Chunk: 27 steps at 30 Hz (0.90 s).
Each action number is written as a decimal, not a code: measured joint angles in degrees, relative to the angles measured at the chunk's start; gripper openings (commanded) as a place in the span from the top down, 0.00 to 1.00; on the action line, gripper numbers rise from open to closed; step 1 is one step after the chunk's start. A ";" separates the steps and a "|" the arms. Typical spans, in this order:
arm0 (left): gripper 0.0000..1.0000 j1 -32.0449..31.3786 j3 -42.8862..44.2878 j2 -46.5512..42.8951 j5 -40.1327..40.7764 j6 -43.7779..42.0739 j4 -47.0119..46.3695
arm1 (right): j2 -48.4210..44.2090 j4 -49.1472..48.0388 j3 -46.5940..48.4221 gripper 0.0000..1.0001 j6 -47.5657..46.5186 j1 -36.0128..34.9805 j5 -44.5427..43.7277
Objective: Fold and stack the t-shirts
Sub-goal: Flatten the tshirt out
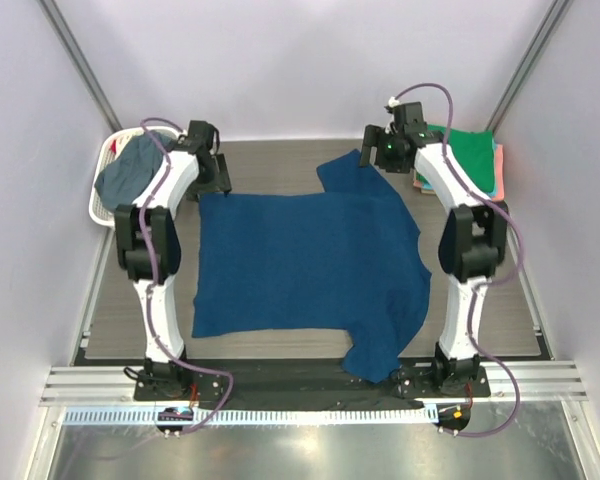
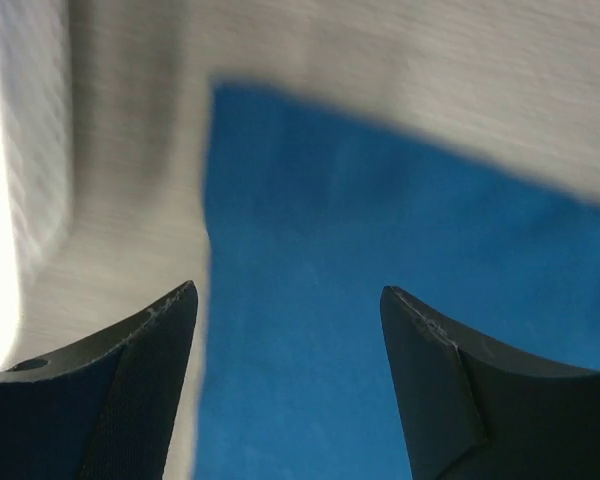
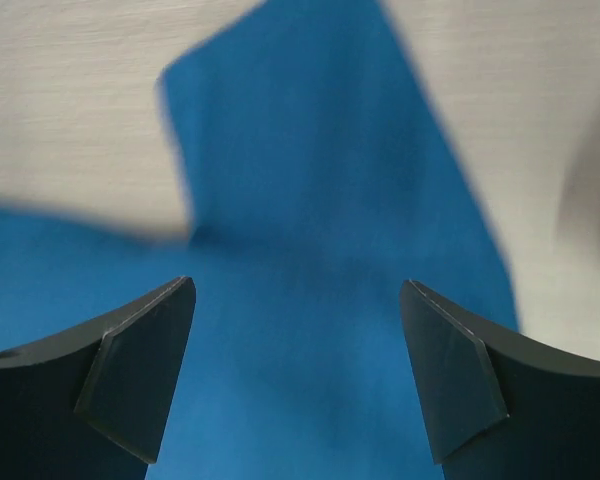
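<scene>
A blue t-shirt (image 1: 300, 260) lies spread flat on the table, with one sleeve pointing to the far right and the other hanging over the near edge. My left gripper (image 1: 223, 178) hovers open over the shirt's far left corner. The left wrist view shows that corner of the blue cloth (image 2: 380, 250) below my spread fingers (image 2: 288, 290), with nothing between them. My right gripper (image 1: 372, 150) is open above the far sleeve. In the right wrist view the sleeve (image 3: 310, 200) lies under my empty right gripper (image 3: 298, 282).
A white slotted basket (image 1: 104, 160) stands at the far left and holds a slate grey-blue shirt (image 1: 130, 172). A folded pile with a green shirt (image 1: 470, 155) on top and a coral edge (image 1: 501, 160) beneath sits at the far right. Walls close in on both sides.
</scene>
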State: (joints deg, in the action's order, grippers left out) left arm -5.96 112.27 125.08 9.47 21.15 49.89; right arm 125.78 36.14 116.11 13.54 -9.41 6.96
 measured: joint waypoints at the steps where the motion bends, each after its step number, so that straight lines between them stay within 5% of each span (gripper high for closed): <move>1: 0.26 -0.63 -2.47 -1.95 -0.33 0.61 -0.02 | -4.94 -0.68 -5.42 0.11 0.55 -0.26 0.42; 6: 0.27 -4.44 -18.58 -17.84 -2.78 4.79 -4.04 | -21.05 -8.57 -20.48 0.13 3.61 -1.44 1.81; 10: 0.27 -4.87 -27.58 -24.26 -3.56 8.48 -8.50 | -21.84 -12.85 -25.68 0.14 5.42 -2.36 3.21; 20: 0.29 -4.31 -30.49 -13.07 -3.43 11.50 -11.39 | -5.88 -9.33 -24.61 0.14 6.58 -2.95 2.38; 27: 0.30 -3.65 -22.14 -5.18 -3.17 11.43 -9.60 | 3.06 -6.03 -13.40 0.14 6.60 -2.95 0.02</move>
State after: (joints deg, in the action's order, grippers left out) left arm -9.61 90.13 119.90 6.31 32.58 40.29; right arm 128.84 30.11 102.72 20.14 -12.36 6.98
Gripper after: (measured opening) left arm 0.701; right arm 0.863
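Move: The t-shirt lies spread below both grippers. From the left gripper its middle is about 19 cm back, 25 cm to the right and 9 cm down; its far left corner is only 2 cm ahead and 3 cm left, and the basket stands some 18 cm left, 3 cm ahead. From the right gripper the t-shirt's middle is roughly 23 cm back, 15 cm left and 12 cm down, the far sleeve 2 cm ahead and 6 cm left, the green stack 22 cm right, 4 cm ahead. Swing both open, empty grippers back in a small arc, the left about 9 cm back and 4 cm right, the right some 7 cm back and slightly left; rise first, then sink close over the cloth just inside its far edge, ending 7 and 10 cm lower than they began. Tip the right fingers steeper, then ease both grippers forward again by 2 to 3 cm, fingers still wide. ##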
